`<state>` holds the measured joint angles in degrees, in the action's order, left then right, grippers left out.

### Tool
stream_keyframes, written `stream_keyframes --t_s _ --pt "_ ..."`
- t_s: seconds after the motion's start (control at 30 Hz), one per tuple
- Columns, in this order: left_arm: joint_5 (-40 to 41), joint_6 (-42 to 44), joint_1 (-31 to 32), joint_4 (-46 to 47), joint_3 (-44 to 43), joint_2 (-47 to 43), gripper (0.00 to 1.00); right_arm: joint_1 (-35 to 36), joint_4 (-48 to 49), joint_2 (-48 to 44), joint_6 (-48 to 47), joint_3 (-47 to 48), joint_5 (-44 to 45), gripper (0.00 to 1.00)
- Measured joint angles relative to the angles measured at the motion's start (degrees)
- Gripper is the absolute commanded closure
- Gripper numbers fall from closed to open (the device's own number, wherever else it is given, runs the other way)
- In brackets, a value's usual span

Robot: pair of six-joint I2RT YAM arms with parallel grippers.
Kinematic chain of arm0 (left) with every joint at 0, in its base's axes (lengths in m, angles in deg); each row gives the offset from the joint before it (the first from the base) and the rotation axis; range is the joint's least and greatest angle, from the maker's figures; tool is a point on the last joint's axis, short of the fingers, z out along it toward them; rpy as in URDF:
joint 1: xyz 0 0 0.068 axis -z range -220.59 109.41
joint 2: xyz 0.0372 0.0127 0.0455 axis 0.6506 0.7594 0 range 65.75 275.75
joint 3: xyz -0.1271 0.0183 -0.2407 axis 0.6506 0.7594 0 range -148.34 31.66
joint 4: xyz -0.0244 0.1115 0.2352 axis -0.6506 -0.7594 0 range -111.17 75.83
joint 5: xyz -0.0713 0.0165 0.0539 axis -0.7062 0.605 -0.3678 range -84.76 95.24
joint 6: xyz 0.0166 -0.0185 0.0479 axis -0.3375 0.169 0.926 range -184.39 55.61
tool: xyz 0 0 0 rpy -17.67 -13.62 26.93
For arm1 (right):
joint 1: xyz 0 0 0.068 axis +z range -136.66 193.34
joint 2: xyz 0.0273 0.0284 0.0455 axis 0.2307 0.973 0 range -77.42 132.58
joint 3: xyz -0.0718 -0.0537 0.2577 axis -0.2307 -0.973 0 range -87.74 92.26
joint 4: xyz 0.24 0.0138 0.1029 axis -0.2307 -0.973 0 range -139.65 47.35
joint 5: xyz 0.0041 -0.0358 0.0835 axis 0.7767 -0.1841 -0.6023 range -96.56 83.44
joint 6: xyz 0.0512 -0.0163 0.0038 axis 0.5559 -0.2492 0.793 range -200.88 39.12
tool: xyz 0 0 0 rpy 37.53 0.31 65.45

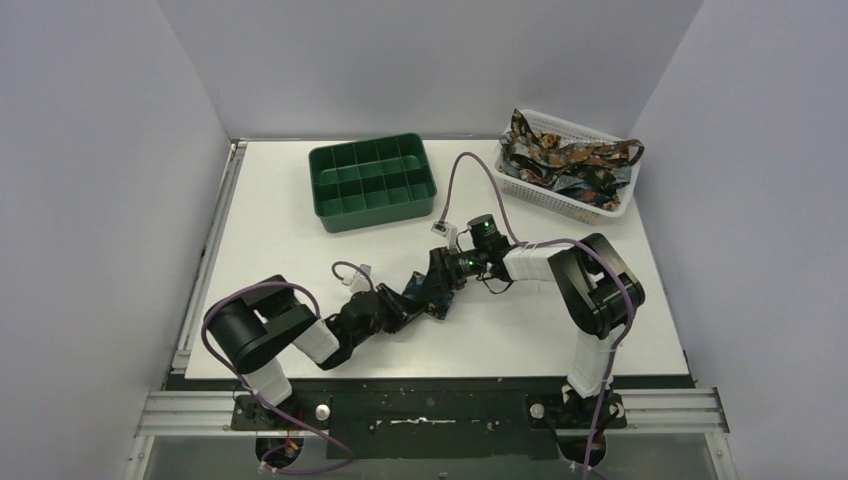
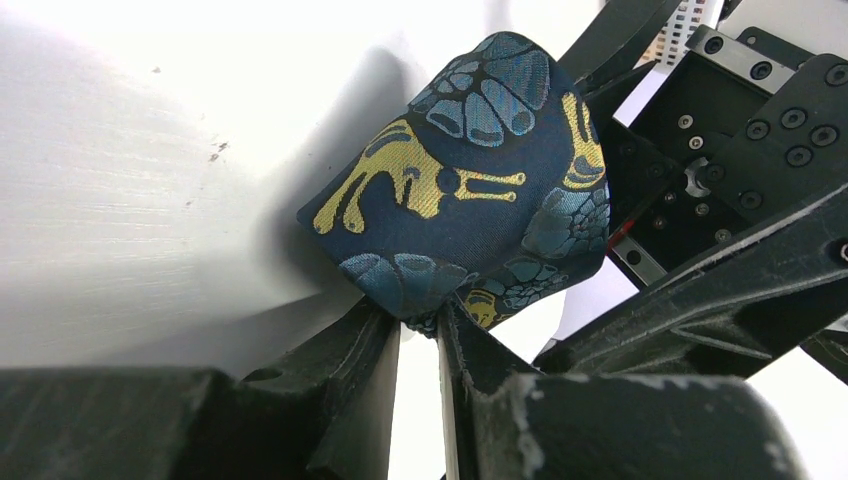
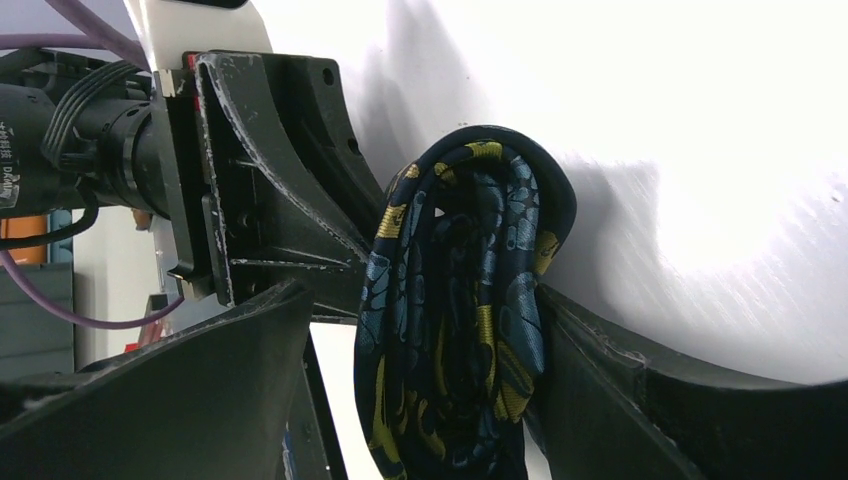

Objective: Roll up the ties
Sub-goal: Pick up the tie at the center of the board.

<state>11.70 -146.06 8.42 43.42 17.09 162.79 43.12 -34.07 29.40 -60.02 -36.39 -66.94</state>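
A rolled tie (image 2: 470, 200), navy with blue and yellow figures, is held just above the white table between both arms at mid table (image 1: 449, 296). My left gripper (image 2: 420, 318) is shut on a fold of its fabric at the fingertips. My right gripper (image 3: 420, 300) straddles the roll (image 3: 470, 300): its right finger (image 3: 600, 370) touches the cloth, while a strip of table shows between the left finger (image 3: 230, 380) and the roll, so it stands open. Several more ties (image 1: 560, 160) lie heaped in the basket.
A white mesh basket (image 1: 560, 197) sits at the back right corner. A green compartment tray (image 1: 372, 212) stands at the back centre. Both arms' cables loop over the middle of the table (image 1: 460, 175). White walls close in three sides.
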Motion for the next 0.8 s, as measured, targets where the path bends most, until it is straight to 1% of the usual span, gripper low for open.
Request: stream_keyframes --t_s 0.13,0.2,0.3,0.33,0.37,0.4,0.47,0.63,0.67,0.7,0.73,0.8 --pt "0.0 -0.6 0.0 2.2 0.9 0.7 0.83 0.9 0.1 0.2 -0.3 0.1 0.4 0.22" --pt "0.0 -0.7 -0.1 2.6 1.1 0.8 0.83 1.1 -0.1 0.9 -0.7 0.4 0.4 0.25" --pt "0.0 -0.7 -0.1 2.9 1.2 0.8 0.83 1.1 -1.5 1.2 -2.1 1.2 0.2 0.33" --pt "0.0 -0.7 -0.1 3.0 1.4 0.8 0.83 1.1 -2.2 1.3 -2.7 1.4 0.4 0.42" --pt "0.0 -0.7 -0.1 3.1 1.5 0.8 0.83 1.1 -2.7 1.4 -3.2 1.6 0.5 0.48" --pt "0.0 -0.7 -0.1 3.2 1.5 0.8 0.83 1.1 -2.9 1.6 -3.6 1.8 0.6 0.49" --pt "-0.1 -0.7 -0.1 3.3 1.7 0.8 0.83 1.0 -3.4 1.8 -4.2 1.9 1.0 0.57" --pt "-0.2 -0.7 -0.2 3.4 2.0 0.6 0.83 1.1 -3.5 1.8 -4.3 1.9 1.9 0.64" --pt "-0.3 -0.7 -0.3 3.4 2.0 0.6 0.83 1.1 -3.5 1.8 -4.3 1.9 1.9 0.66" --pt "-0.4 -0.7 -0.3 3.4 2.0 0.6 0.82 1.1 -3.5 1.8 -4.3 1.9 2.0 0.76" --pt "-0.5 -0.7 -0.4 3.4 2.0 0.6 0.81 1.1 -3.5 1.8 -4.3 1.9 2.1 0.81" --pt "-0.5 -0.6 -0.4 3.4 2.0 0.6 0.8 1.1 -3.5 1.8 -4.0 1.9 2.3 0.83"
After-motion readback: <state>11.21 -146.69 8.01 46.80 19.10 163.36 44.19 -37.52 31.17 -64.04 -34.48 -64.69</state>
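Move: The rolled tie lies just at the right hand's open fingertips, its middle about 1 cm back, 1 cm to the left and 2 cm below. From that hand the green tray stands roughly 23 cm ahead and 13 cm left, the white basket some 27 cm ahead and 28 cm right, both about 2 cm lower. The left hand already pinches the tie's near corner, its middle about 2 cm ahead and 3 cm right, level. Right hand sinks about 1.5 cm, closing its fingers around the rolled tie while left keeps pinching. ##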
